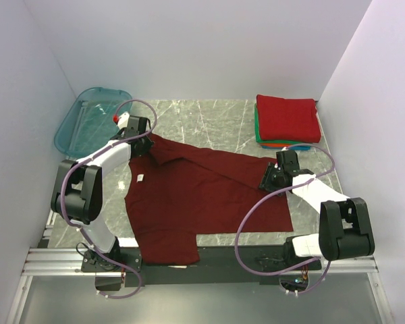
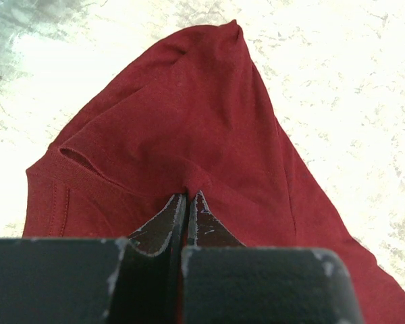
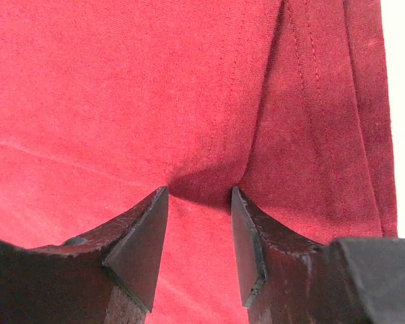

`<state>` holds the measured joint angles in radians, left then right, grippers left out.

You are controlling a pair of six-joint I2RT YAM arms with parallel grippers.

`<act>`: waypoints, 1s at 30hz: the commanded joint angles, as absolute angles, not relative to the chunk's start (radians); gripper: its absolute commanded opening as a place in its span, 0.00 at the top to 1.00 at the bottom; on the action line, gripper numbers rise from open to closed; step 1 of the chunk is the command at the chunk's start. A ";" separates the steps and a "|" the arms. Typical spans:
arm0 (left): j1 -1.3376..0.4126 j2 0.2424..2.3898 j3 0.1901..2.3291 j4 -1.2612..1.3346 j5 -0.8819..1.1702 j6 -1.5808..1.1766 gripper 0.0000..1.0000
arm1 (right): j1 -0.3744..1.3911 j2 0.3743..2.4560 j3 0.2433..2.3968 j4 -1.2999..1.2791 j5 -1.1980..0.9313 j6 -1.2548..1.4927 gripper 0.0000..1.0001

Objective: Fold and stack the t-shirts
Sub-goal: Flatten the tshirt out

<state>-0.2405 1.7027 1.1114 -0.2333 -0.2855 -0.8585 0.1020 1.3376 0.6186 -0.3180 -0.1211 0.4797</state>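
A dark maroon t-shirt (image 1: 196, 196) lies spread across the marble table, its small white neck label (image 1: 140, 178) on the left part. My left gripper (image 1: 146, 145) sits at the shirt's far-left corner, and in the left wrist view its fingers (image 2: 189, 197) are pressed together on a pinch of maroon cloth (image 2: 189, 115). My right gripper (image 1: 266, 181) rests on the shirt's right edge. Its jaws (image 3: 200, 192) stand apart, tips down on the cloth (image 3: 121, 88), with a small fold bunched between them. A folded stack of t-shirts (image 1: 287, 120), bright red on top, sits at the back right.
A translucent teal tub (image 1: 88, 121) stands at the back left by the wall. White walls close in the left, back and right sides. Bare marble table (image 1: 209, 118) shows behind the shirt, and the metal rail (image 1: 209, 260) runs along the near edge.
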 commanded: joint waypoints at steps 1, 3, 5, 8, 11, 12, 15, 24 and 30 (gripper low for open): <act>-0.236 1.672 1.135 -0.221 -0.287 -0.841 0.99 | 0.100 1.336 0.652 -0.293 -0.123 0.486 0.51; -0.238 1.675 1.135 -0.219 -0.281 -0.841 0.99 | 0.098 1.339 0.650 -0.301 -0.121 0.486 0.51; -0.236 1.678 1.137 -0.218 -0.279 -0.842 0.99 | 0.100 1.336 0.637 -0.304 -0.121 0.489 0.51; -0.236 1.678 1.138 -0.218 -0.278 -0.844 0.99 | 0.100 1.322 0.618 -0.307 -0.118 0.489 0.53; -0.236 1.683 1.138 -0.218 -0.270 -0.839 0.99 | 0.098 1.319 0.608 -0.302 -0.124 0.488 0.62; -0.236 1.684 1.140 -0.219 -0.270 -0.839 0.99 | 0.098 1.321 0.606 -0.302 -0.126 0.489 0.64; -0.236 1.687 1.143 -0.222 -0.270 -0.842 1.00 | 0.100 1.327 0.600 -0.292 -0.138 0.495 0.74; -0.236 1.690 1.167 -0.222 -0.268 -0.830 0.99 | 0.098 1.252 0.655 -0.322 -0.115 0.486 1.00; -0.236 1.712 1.251 -0.221 -0.261 -0.795 0.99 | 0.097 1.246 0.773 -0.354 -0.084 0.480 1.00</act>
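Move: Right hand: the loose corner of the t-shirt's folded-over flap lies right between its half-open fingertips, about 1 cm lower. The shirt's far right corner is some 12 cm ahead and 5 cm to the right; the folded stack about 27 cm ahead and 10 cm right. The left hand already pinches the shirt's other end, with the flap corner about 16 cm back and 43 cm to its right, a few centimetres lower, and the shirt's far left corner about 6 cm straight ahead. Nearly in place over the flap, the right hand closes its fingers fully and pinches the loose corner, then lifts it about 4 cm while easing some 2 cm forward, away from the table and towards the stack side. The left hand keeps its shut grip and waits, starting upward at the very end by about 1.5 cm and slightly forward. ##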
